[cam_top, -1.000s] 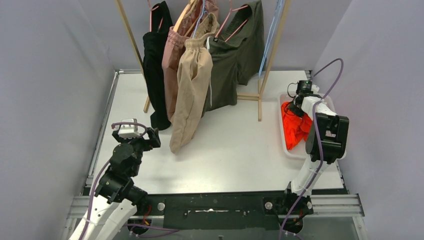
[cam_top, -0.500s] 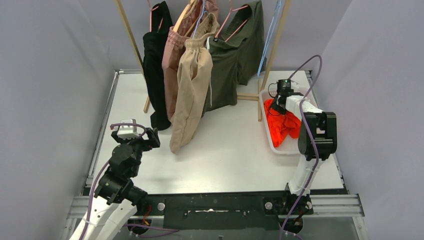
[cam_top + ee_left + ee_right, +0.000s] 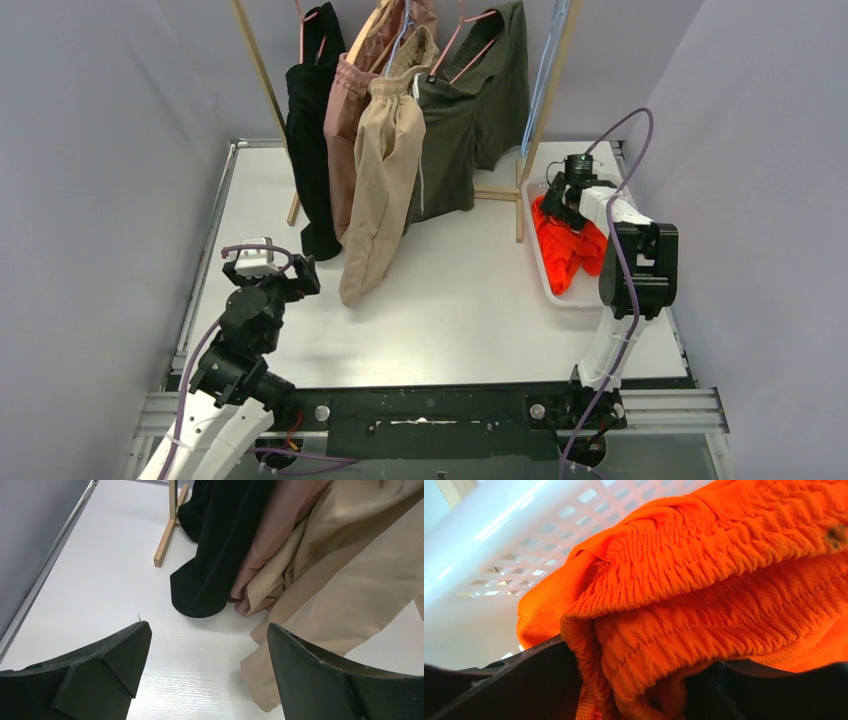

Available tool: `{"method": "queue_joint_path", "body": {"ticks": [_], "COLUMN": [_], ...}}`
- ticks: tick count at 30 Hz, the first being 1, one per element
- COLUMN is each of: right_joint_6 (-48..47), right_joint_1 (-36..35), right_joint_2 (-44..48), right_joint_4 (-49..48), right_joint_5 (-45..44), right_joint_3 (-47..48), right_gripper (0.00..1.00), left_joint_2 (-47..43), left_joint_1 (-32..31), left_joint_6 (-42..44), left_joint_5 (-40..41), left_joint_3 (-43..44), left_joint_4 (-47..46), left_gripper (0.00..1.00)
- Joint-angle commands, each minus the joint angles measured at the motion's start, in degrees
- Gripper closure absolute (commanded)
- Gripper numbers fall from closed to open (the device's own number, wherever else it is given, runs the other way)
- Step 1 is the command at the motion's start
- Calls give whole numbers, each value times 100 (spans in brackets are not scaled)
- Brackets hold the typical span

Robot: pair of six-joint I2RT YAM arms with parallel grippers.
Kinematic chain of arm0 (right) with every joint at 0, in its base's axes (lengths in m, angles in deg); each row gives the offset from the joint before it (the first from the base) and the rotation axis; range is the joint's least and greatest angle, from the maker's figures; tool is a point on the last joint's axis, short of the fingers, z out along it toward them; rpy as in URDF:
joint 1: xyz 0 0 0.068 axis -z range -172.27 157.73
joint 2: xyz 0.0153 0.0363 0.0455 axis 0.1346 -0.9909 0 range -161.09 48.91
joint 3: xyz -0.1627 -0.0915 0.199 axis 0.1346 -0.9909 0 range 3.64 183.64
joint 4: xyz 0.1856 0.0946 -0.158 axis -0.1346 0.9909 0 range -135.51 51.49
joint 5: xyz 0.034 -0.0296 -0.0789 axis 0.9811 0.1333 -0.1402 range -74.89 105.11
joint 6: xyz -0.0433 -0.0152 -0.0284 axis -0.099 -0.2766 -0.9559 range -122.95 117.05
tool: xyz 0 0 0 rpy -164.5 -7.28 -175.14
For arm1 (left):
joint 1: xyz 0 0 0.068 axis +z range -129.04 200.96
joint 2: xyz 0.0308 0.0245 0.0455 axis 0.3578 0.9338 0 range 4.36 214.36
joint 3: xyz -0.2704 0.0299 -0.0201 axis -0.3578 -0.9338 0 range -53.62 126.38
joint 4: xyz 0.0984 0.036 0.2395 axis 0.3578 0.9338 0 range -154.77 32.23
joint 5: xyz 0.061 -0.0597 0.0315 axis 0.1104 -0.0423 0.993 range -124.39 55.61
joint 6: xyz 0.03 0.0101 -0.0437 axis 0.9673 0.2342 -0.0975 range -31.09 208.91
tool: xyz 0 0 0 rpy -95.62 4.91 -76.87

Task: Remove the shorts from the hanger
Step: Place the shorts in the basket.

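The bright orange shorts point(image 3: 565, 245) lie bunched in a white basket point(image 3: 572, 298) at the right. My right gripper point(image 3: 560, 205) is down in the basket with its jaws apart. In the right wrist view the gathered orange waistband point(image 3: 704, 580) sits loosely between them at the right gripper point(image 3: 639, 652). Black point(image 3: 312, 130), dusty pink point(image 3: 345, 110), beige point(image 3: 385, 170) and olive green shorts point(image 3: 470, 110) hang on hangers from the wooden rack point(image 3: 530, 150). My left gripper point(image 3: 300, 275) stands open and empty near the beige hem point(image 3: 325, 615); in its wrist view the left gripper point(image 3: 207, 630) is over bare table.
The rack's wooden foot point(image 3: 165, 542) rests on the white table point(image 3: 450, 310) beside the black hem point(image 3: 200, 595). The rack's right post stands just left of the basket. Grey walls close in on both sides.
My right arm has swung left and back, and the basket with the orange shorts has shifted left toward the rack post. The right jaws have spread apart. The left arm has not moved.
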State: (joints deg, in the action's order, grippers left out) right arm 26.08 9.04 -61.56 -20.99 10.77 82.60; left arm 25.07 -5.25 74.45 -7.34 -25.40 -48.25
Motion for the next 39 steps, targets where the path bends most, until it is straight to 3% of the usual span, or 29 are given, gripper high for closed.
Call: {"method": "queue_joint_path", "body": {"ticks": [1,7,11,24,34,39], "right_joint_6": [-225,-495,-510,118,676,1027], "right_joint_1": [48,64,199,-133,-1198,-1894], "right_joint_2": [301,1101,1675,4448,4977,4991], "right_joint_4": [-152,110,192,4,-65,11], "right_joint_5": [283,135,14,321,720,316], "right_joint_3": [-165,-76,-411,-3282,-4275,-4235], "right_gripper": [36,10,1,1,1,1], "left_joint_2": [21,21,38,148,212,189], "left_joint_1": [-31,-33,-41,-32,-15,-15], "left_joint_6": [-84,-101,-101,-93,-59,-41], "left_joint_5": [176,240,191,239,124,108], "left_joint_3": [85,94,96,89,95,95], "left_joint_4": [-221,-201,-183,-236,-239,-230], "left_gripper": [12,13,12,13,12,12]}}
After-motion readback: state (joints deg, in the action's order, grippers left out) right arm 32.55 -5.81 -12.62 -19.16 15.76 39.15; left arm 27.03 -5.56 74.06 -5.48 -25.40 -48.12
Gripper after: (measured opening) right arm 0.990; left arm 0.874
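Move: The right gripper is inside the basket, its fingers still around the shorts' waistband. The middle of the shorts lies about 8 cm back, 3 cm right and 3 cm lower. The basket's middle is some 8 cm back and 6 cm right, and the rack foot stands level with the hand, roughly 9 cm to its left. From the idle left gripper the shorts lie about 12 cm ahead, 55 cm right and 18 cm down. Finish opening the right fingers wide to let go of the waistband, then lift about 9 cm clear. Draw back some 20 cm over the basket, sinking again, and finish with a swing of about 9 cm left and a slight counter-clockwise turn, bringing the open fingers low to the basket's near left corner. ##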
